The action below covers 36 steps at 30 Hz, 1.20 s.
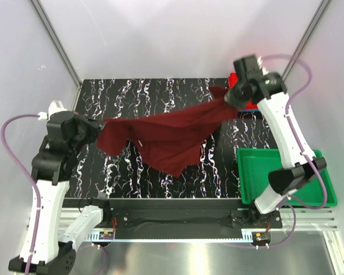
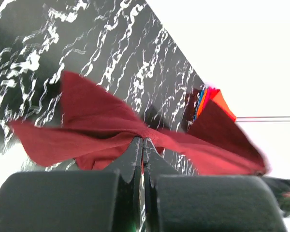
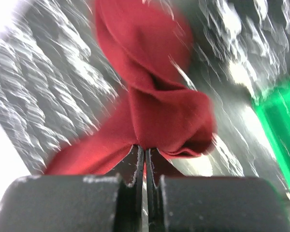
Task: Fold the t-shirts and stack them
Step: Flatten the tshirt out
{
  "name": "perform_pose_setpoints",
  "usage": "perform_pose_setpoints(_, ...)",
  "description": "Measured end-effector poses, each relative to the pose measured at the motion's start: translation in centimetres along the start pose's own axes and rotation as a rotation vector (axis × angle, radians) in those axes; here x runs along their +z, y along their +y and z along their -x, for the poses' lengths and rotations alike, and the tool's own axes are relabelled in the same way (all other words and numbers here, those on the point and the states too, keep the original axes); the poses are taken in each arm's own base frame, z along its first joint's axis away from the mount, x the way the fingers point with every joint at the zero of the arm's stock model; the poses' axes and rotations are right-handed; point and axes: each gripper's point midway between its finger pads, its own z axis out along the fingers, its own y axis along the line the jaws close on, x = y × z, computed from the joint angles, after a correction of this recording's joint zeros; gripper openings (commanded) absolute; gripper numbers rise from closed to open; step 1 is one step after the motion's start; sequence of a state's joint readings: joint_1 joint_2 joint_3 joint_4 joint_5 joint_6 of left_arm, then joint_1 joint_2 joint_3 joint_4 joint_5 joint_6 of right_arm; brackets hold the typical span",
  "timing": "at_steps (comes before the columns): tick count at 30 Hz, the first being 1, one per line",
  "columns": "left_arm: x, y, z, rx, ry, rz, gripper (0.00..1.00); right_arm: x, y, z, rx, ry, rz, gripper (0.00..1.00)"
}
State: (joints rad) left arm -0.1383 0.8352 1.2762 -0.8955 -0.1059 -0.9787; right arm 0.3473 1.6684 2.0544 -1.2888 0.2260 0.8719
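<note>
A dark maroon t-shirt (image 1: 166, 134) hangs stretched above the black marbled table (image 1: 143, 91) between my two grippers. On the left, my left gripper (image 1: 97, 130) is shut on one end of it; in the left wrist view the cloth (image 2: 96, 116) bunches at the closed tips (image 2: 143, 141). At the back right, my right gripper (image 1: 232, 98) is shut on the other end, and the maroon cloth (image 3: 154, 106) twists away from its tips (image 3: 145, 148). A bright red t-shirt (image 1: 251, 105) lies partly hidden under the right arm. A thin blue edge (image 2: 200, 104) shows beside red cloth.
A green plastic tray (image 1: 286, 175) sits at the near right of the table, also seen as a green tray (image 3: 280, 116) in the right wrist view. White walls and metal posts enclose the table's back and sides.
</note>
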Motion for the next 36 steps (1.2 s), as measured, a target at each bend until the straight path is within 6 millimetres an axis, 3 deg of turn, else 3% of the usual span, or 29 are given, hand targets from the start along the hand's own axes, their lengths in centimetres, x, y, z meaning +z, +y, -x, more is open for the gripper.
perform_pose_setpoints(5, -2.6, 4.2, -2.0, 0.016, 0.075, 0.16, 0.0, 2.5, -8.0, -11.1, -0.029, 0.355, -0.168, 0.0)
perform_pose_setpoints(7, -3.6, 5.8, -2.4, 0.049, 0.094, 0.23, 0.0, 2.4, -8.9, -12.8, -0.047, 0.432, -0.179, 0.01)
perform_pose_setpoints(11, -3.6, 7.6, -3.4, 0.123, 0.151, 0.292, 0.0, 1.8, -7.7, -13.5, -0.07, 0.459, -0.057, 0.02)
perform_pose_setpoints(13, -1.1, 9.2, -6.0, 0.131, 0.226, 0.299, 0.0, 2.5, -8.1, -15.0, -0.073, 0.481, -0.007, 0.02)
perform_pose_setpoints(16, 2.4, 14.8, -12.6, 0.139, 0.418, 0.415, 0.0, 5.2, -10.2, -18.3, -0.098, 0.573, -0.039, 0.05)
perform_pose_setpoints(19, 2.7, 18.2, -16.4, 0.148, 0.538, 0.494, 0.0, 9.6, -11.5, -20.4, -0.141, 0.652, -0.115, 0.06)
perform_pose_setpoints(22, 3.7, 17.5, -17.1, 0.153, 0.569, 0.453, 0.0, 12.6, -12.2, -21.7, -0.171, 0.696, -0.156, 0.09)
perform_pose_setpoints(24, 4.6, 16.7, -17.6, 0.168, 0.594, 0.423, 0.0, 13.7, -12.5, -22.2, -0.181, 0.711, -0.167, 0.14)
perform_pose_setpoints(28, 5.9, 16.0, -18.9, 0.194, 0.641, 0.39, 0.0, 13.9, -12.2, -22.0, -0.186, 0.704, -0.16, 0.2)
perform_pose_setpoints(36, 6.7, 14.5, -19.1, 0.196, 0.632, 0.315, 0.0, 13.9, -12.1, -21.9, -0.174, 0.701, -0.165, 0.24)
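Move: Below and nearer the bases lies the bare near half of the table where the held shirt is headed: some 5 cm back, 6 cm right and 31 cm down from the left hand; about 10 cm back, 4 cm left and 29 cm down from the right. The green bin stands roughly 21 cm back and 21 cm right of the right hand, 27 cm below; the red stack is about 14 cm ahead, 16 cm right and 27 cm below. Swinging down from shoulder-high with the shirt stretched between them, both hands drop about 25 cm towards the near table while drawing back, the right some 10 cm, the left less, both tipping steeply down. The left keeps its pinch and, once low, slides about 4 cm right and forward; the right edges left and its fingers part slightly at the cloth. ##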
